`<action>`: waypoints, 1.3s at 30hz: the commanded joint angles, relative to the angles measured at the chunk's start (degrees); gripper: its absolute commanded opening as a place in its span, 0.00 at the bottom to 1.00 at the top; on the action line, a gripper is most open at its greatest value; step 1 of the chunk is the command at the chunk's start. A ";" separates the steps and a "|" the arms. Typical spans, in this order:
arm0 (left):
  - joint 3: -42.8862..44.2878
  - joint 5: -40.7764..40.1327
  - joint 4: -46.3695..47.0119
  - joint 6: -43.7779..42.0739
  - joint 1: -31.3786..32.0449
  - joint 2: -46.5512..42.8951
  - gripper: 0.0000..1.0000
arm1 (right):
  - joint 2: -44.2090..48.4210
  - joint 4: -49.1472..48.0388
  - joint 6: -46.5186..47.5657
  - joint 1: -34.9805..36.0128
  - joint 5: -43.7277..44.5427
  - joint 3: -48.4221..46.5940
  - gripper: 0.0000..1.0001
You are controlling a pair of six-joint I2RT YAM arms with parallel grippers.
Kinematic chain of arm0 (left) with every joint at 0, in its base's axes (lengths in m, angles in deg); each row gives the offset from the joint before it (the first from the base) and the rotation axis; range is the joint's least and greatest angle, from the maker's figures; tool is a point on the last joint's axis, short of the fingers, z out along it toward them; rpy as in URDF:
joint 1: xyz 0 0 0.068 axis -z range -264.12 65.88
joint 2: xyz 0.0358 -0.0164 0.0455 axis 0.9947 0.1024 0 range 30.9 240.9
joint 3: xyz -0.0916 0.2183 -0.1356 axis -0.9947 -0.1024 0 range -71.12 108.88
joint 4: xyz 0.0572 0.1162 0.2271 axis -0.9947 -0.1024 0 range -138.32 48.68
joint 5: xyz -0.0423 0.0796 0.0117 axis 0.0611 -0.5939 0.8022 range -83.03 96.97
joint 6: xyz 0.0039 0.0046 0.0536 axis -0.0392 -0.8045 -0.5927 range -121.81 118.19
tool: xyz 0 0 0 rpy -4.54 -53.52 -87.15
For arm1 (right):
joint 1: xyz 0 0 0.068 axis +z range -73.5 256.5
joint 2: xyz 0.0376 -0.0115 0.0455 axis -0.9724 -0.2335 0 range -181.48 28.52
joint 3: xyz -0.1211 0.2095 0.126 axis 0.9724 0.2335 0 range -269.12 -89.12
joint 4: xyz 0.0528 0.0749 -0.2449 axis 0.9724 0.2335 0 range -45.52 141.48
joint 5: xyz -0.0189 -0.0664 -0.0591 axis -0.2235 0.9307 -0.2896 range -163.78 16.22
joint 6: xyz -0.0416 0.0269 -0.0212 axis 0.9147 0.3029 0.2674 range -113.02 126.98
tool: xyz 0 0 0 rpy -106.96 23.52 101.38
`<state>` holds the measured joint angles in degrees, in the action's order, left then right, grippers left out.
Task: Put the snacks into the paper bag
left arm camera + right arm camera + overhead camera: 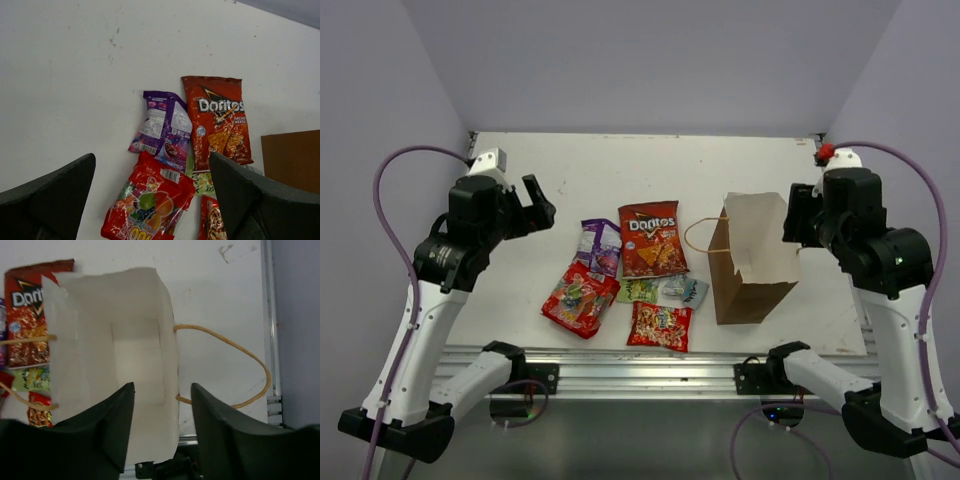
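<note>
The brown paper bag (753, 258) stands open on the table's right side. Six snacks lie left of it: red Doritos bag (651, 238), purple packet (601, 246), red multicoloured candy (580, 298), green packet (639, 290), pale blue-white packet (683, 290), red-orange packet (660, 326). My left gripper (538, 210) is open and empty, raised left of the purple packet; its view shows the candy (147, 202) between its fingers. My right gripper (798, 215) is open and empty above the bag's right rim; the bag's pale inside (135, 355) is empty.
The bag's loop handles stick out on both sides (240, 352). A metal rail (640, 360) runs along the table's near edge. Purple walls close in the table at the back and sides.
</note>
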<state>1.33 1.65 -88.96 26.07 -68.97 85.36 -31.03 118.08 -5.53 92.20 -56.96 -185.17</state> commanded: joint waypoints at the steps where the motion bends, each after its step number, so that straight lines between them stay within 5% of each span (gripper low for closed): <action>1: -3.80 -1.36 -2.73 2.00 0.22 -3.12 1.00 | 4.08 -3.71 -0.32 0.12 -1.26 7.96 0.46; 4: -5.82 0.40 -1.41 3.06 0.31 -4.01 1.00 | 6.20 -4.52 -0.67 0.20 -1.09 12.63 0.37; 33: -14.70 3.04 4.31 2.88 0.22 -5.68 1.00 | 4.53 -10.06 3.28 0.12 6.38 19.40 0.41; 37: -14.61 1.81 3.87 2.80 0.22 -5.68 0.99 | 4.71 -11.29 3.64 0.12 5.86 21.08 0.27; 39: -14.87 0.75 3.69 2.45 0.22 -5.68 0.98 | 4.79 -11.46 3.90 0.12 5.77 21.43 0.08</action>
<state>-13.19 3.46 -87.30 28.62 -68.97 80.57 -26.61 109.14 -2.39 92.24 -52.04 -163.84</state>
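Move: The rim of the paper bag's right wall is about 9 cm below the right hand and nearly under the fingers. The middle of the bag's mouth is some 6 cm to that hand's left and level with it fore and aft; the looped handle sticks out about 5 cm to its right. The red candy pouch lies roughly 7 cm back, 6 cm right and 29 cm below the left hand, the purple pouch about 6 cm ahead and 10 cm right. Down goes the right hand, about 6 cm quickly, then it eases slightly forward and right, its left side dipping a little, and sinks again while its half-open fingers close almost shut about the top edge of the bag's right wall, between the handle's two ends. The left hand, fingers wide open, sinks about 8 cm and slightly back towards the red candy pouch, tipping down a little. ##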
